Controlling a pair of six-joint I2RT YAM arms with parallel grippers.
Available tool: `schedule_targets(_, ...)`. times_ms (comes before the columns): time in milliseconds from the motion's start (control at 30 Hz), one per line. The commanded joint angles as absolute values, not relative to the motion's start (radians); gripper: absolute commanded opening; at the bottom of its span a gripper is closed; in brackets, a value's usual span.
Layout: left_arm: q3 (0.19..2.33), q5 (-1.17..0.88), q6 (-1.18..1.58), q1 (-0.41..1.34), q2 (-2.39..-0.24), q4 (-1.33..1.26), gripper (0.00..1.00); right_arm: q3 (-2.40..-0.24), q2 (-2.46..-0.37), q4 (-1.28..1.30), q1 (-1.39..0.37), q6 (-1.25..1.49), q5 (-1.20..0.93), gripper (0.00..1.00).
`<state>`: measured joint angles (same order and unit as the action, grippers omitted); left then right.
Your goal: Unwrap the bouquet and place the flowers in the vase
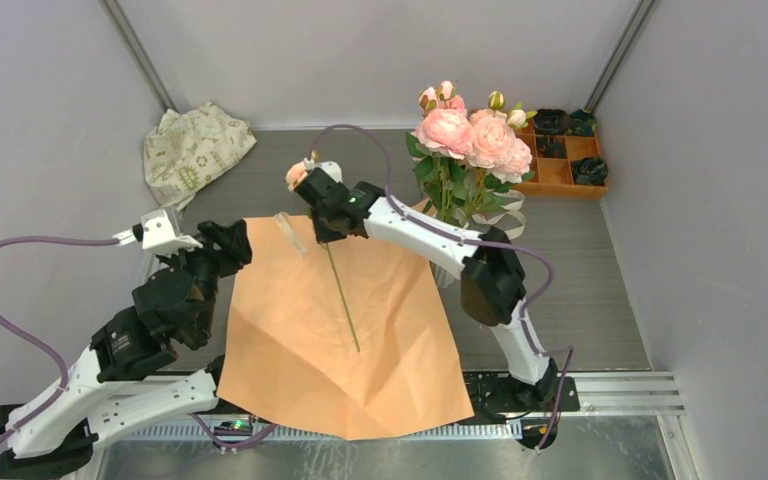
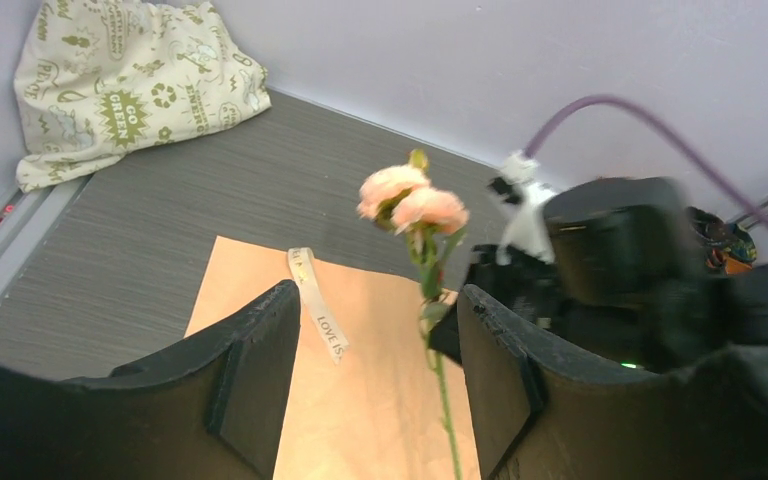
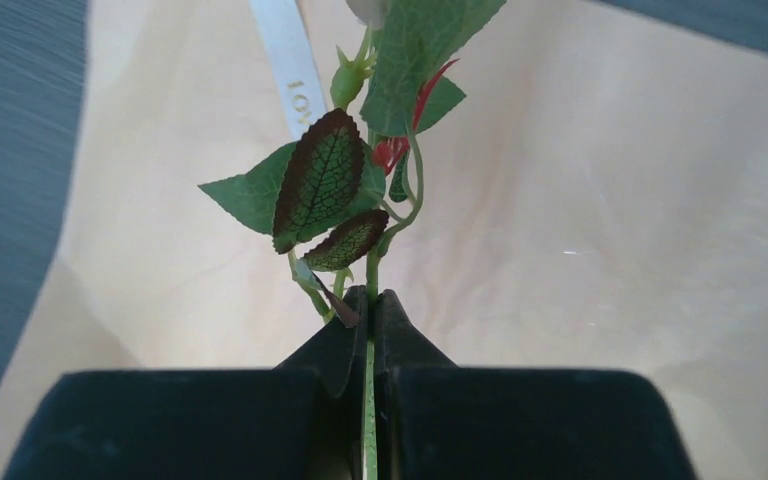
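The bouquet's orange paper (image 1: 340, 330) lies unfolded flat on the table, and the cream ribbon (image 1: 290, 233) rests on its far edge. My right gripper (image 1: 320, 228) is shut on the thin green stem (image 3: 368, 420) of one pink flower (image 1: 298, 175), just below its leaves (image 3: 320, 180). The stem's lower end (image 1: 345, 310) hangs over the paper. Several pink flowers (image 1: 470, 140) stand upright at the back right in the white vase (image 1: 508, 215), which they mostly hide. My left gripper (image 2: 380, 340) is open at the paper's left edge and faces the held flower (image 2: 410, 205).
A cream patterned cloth (image 1: 195, 150) lies in the back left corner. An orange compartment tray (image 1: 565, 160) with dark items sits at the back right beside the vase. Grey walls close in the table on three sides.
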<state>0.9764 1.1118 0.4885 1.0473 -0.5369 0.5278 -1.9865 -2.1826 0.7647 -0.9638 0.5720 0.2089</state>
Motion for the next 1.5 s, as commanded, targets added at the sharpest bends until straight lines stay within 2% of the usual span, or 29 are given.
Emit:
schedule_targets(0, 0.975, 1.180, 0.477, 1.051, -0.506, 0.492, 0.60, -1.973, -1.975, 0.728, -0.997, 0.510, 0.291, 0.01)
schedule_targets(400, 0.983, 1.183, 0.470, 1.050, -0.522, 0.489, 0.60, -1.990, -1.672, 0.723, -1.138, 0.266, 0.547, 0.01)
schedule_targets(700, 0.987, 1.165, 0.459, 1.051, -0.563, 0.455, 0.60, -1.709, -1.323, 0.346, -1.286, -0.026, 0.835, 0.01)
schedule_targets(867, 0.989, 1.161, 0.459, 1.050, -0.591, 0.447, 0.60, -1.548, -1.141, 0.168, -1.297, -0.117, 0.814, 0.01)
schedule_targets(1033, 0.989, 1.158, 0.463, 1.050, -0.608, 0.444, 0.60, -1.475, -1.004, 0.052, -1.298, -0.177, 0.762, 0.01)
schedule_targets(1233, 0.991, 1.153, 0.466, 1.051, -0.625, 0.440, 0.59, -1.451, -0.933, 0.007, -1.299, -0.247, 0.766, 0.01)
schedule_targets(1467, 0.995, 1.136, 0.466, 1.050, -0.656, 0.423, 0.60, -1.358, -0.901, -0.232, -1.299, -0.452, 0.801, 0.01)
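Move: Standing about 24 cm to the right of the right hand and some 3 cm nearer the base, the vase has its middle roughly level with this hand, which already holds the last peach flower. The coiled ribbon lies about 38 cm right, 11 cm ahead and 10 cm below; the wrapping paper's middle is 15 cm back, 5 cm right, 10 cm below. From the left hand the vase is some 38 cm right, 8 cm ahead, 24 cm lower. Keeping its pinch on the flower's stem, the right hand climbs fast by about 43 cm, first nearly straight up off the paper, then drawing back and swinging some 25 cm right, to finish high above and behind the vase. The wrist tips the fingers up by around 70 degrees, from steeply down to forward and slightly upward. The empty, open left hand merely sways 2–3 cm. ##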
